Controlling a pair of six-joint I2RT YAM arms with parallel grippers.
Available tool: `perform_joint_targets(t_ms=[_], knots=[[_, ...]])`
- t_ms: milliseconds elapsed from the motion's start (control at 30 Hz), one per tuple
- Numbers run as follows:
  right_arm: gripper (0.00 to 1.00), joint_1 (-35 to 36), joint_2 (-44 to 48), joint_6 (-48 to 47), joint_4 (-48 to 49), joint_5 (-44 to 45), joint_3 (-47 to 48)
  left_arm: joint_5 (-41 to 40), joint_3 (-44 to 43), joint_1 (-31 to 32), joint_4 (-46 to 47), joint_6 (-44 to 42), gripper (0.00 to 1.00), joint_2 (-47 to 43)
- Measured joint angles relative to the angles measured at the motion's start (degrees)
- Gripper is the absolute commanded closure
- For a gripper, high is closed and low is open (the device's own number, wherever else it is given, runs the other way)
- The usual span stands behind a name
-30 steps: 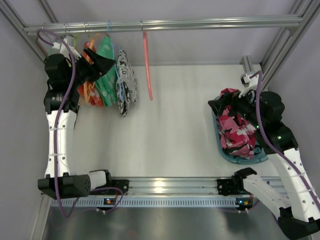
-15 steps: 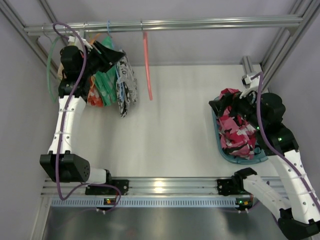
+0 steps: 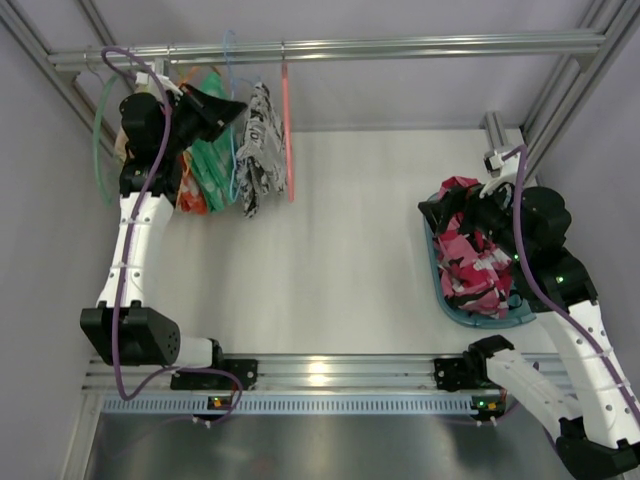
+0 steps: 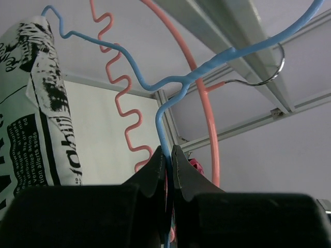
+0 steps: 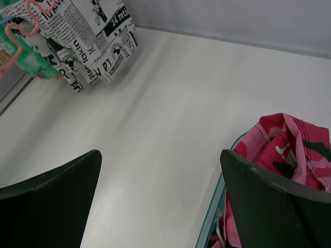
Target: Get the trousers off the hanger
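The trousers (image 3: 262,145), white with black newspaper print, hang from the light-blue hanger (image 3: 231,70) under the rail at the back left. My left gripper (image 3: 226,110) is shut on the hanger's thin blue wire (image 4: 160,119), just below its neck, with the wire pinched between the two black fingers (image 4: 155,168). The trousers (image 4: 36,103) hang to the right of that grip. Across the table the right gripper (image 5: 160,155) stands wide open and holds nothing, far from the trousers (image 5: 98,36).
A salmon-pink hanger (image 3: 288,120) hangs right beside the trousers on the metal rail (image 3: 400,46). A green garment (image 3: 212,160) and orange items hang behind my left gripper. A teal basket (image 3: 437,268) of red-pink clothes (image 3: 475,255) sits under the right arm.
My left gripper has shut on the blue hanger. The hanger and trousers have swung to the right, up against the pink hanger. The right arm has not moved.
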State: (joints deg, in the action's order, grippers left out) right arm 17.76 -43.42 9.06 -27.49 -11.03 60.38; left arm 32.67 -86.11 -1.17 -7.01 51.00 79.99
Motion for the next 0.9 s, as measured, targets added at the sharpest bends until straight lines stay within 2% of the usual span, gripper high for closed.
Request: perform_joint_targets(t_ms=[333, 533, 733, 900], knots=[[0.01, 0.0, -0.39, -0.28, 0.02, -0.26, 0.02, 2.16, 1.44, 0.15, 7.96, 4.0, 1.0, -4.46], [0.0, 0.0, -0.98, -0.96, 0.0, -0.66, 0.04, 4.15, 8.87, 0.13, 8.52, 3.85, 1.0, -11.47], [0.01, 0.0, -0.98, -1.53, 0.0, -0.68, 0.04, 8.28, 17.2, 0.13, 0.55, -0.66, 1.0, -22.05], [0.01, 0.0, -1.03, -1.9, -0.07, -0.7, 0.11, 13.14, 19.08, 0.13, -14.91, -12.33, 1.0, -30.77]])
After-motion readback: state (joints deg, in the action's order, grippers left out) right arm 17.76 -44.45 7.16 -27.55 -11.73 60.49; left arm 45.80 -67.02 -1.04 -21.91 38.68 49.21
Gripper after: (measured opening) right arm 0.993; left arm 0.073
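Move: The newspaper-print trousers hang on the blue hanger already pinched by the left fingers. Their middle is some 21 cm below the left hand, about 3 cm ahead and 3 to its right. The rail runs about 8 cm ahead, level sideways and 9 above; the empty pink hanger is 8 ahead and 9 right, a little lower. The green trousers hang 5 ahead, 9 left, well below. From the right hand, the newspaper trousers are roughly 17 cm ahead, 36 left and 12 below. Up about 5 cm first, tipping slightly upward, the left hand raises the blue hanger to clear the rail. Then it draws back ever faster towards the robot, some 18 cm in all, sinking again to about 3 cm below its start and turning some 15 degrees clockwise. The shut fingers keep their pinch on the hanger's arm. ##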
